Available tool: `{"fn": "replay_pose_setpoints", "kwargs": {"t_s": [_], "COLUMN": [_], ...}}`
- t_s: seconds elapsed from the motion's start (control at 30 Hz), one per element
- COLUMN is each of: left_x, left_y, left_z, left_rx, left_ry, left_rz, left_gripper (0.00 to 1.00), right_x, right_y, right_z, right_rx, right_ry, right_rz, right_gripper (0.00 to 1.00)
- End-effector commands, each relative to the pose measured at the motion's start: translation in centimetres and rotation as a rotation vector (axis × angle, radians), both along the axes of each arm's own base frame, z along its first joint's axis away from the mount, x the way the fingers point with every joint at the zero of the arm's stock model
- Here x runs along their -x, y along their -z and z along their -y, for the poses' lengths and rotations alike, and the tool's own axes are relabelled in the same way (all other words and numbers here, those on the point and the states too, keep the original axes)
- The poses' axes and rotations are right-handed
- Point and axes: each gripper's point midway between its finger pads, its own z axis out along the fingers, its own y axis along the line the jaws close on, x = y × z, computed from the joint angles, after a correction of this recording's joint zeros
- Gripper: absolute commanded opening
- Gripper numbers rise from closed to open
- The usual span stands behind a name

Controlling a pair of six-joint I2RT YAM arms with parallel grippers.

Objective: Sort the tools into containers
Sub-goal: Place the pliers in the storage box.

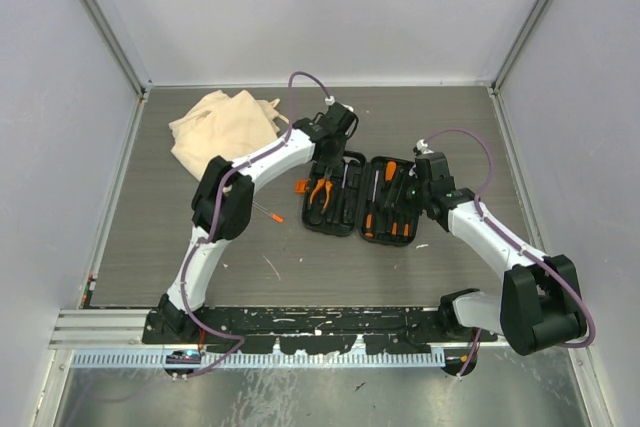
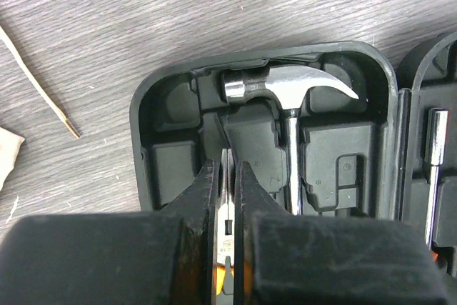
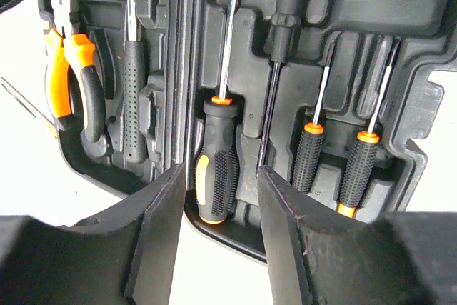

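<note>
The black tool case (image 1: 362,209) lies open mid-table. Its left half holds orange-handled pliers (image 1: 320,192) and a steel claw hammer (image 2: 293,91). Its right half holds several orange-and-black screwdrivers (image 1: 385,209). My left gripper (image 2: 226,166) hangs shut over the far end of the left half (image 2: 143,105), holding the pliers by their nose, which shows through the slit between its fingers. My right gripper (image 3: 219,169) is open above the near edge of the right half, with a thick screwdriver handle (image 3: 216,173) below, between its fingers and untouched. The beige cloth bag (image 1: 225,127) lies crumpled at the far left.
A thin stick with an orange tip (image 1: 270,215) lies on the table just left of the case. The case's orange latch (image 1: 300,187) sticks out on its left side. White walls enclose the table on three sides.
</note>
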Motion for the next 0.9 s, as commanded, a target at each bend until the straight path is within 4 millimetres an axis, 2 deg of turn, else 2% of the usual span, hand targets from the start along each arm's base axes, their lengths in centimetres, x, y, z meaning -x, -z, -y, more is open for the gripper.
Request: {"fn": "replay_pose_setpoints", "kwargs": {"t_s": [0.0, 0.33, 0.47, 0.6, 0.7, 0.87], "left_x": [-2.0, -3.3, -3.3, -3.0, -3.0, -3.0], "left_y": [-2.4, -2.6, -2.5, -2.6, -3.4, -5.7], "left_z": [0.2, 0.4, 0.4, 0.3, 0.3, 0.6], "left_rx": [0.044, 0.076, 0.078, 0.082, 0.096, 0.13], "left_ry": [-0.041, -0.082, -0.08, -0.08, -0.077, -0.054], "left_rz": [0.07, 0.072, 0.061, 0.054, 0.069, 0.101], "left_gripper": [0.04, 0.05, 0.14, 0.29, 0.39, 0.45], "right_x": [-0.8, -0.7, -0.7, -0.7, -0.7, -0.8], "right_y": [-1.5, -1.4, -1.4, -1.5, -1.6, -2.1], "right_z": [-0.3, -0.3, -0.3, -0.4, -0.3, -0.2], "right_rx": [-0.029, -0.033, -0.033, -0.034, -0.035, -0.028], "right_ry": [0.005, 0.007, 0.005, 0.005, 0.006, 0.005], "right_rz": [0.053, 0.05, 0.05, 0.053, 0.057, 0.067], "right_gripper": [0.51, 0.51, 0.51, 0.51, 0.51, 0.51]}}
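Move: The pliers, already pinched by the jaws in the left fingers, hang back towards the base. Their slot in the storage box's left tray has its middle about 3 cm back from the left hand, straight in line and some 1 cm below. The hammer lies about 5 cm right and 4 cm back; the box's orange latch about 6 cm left and 4 cm back. From the right hand, the slot lies roughly 17 cm left, 7 cm ahead and 4 cm below. The pliers, still gripped by the jaws, are carried forward about 2 cm by the left hand towards the far wall of the left tray, alongside the hammer, with a slight lift of about half a centimetre and back down. The hand then stops and its fingers open to a bit under half, letting go of the jaws and staying around them. ##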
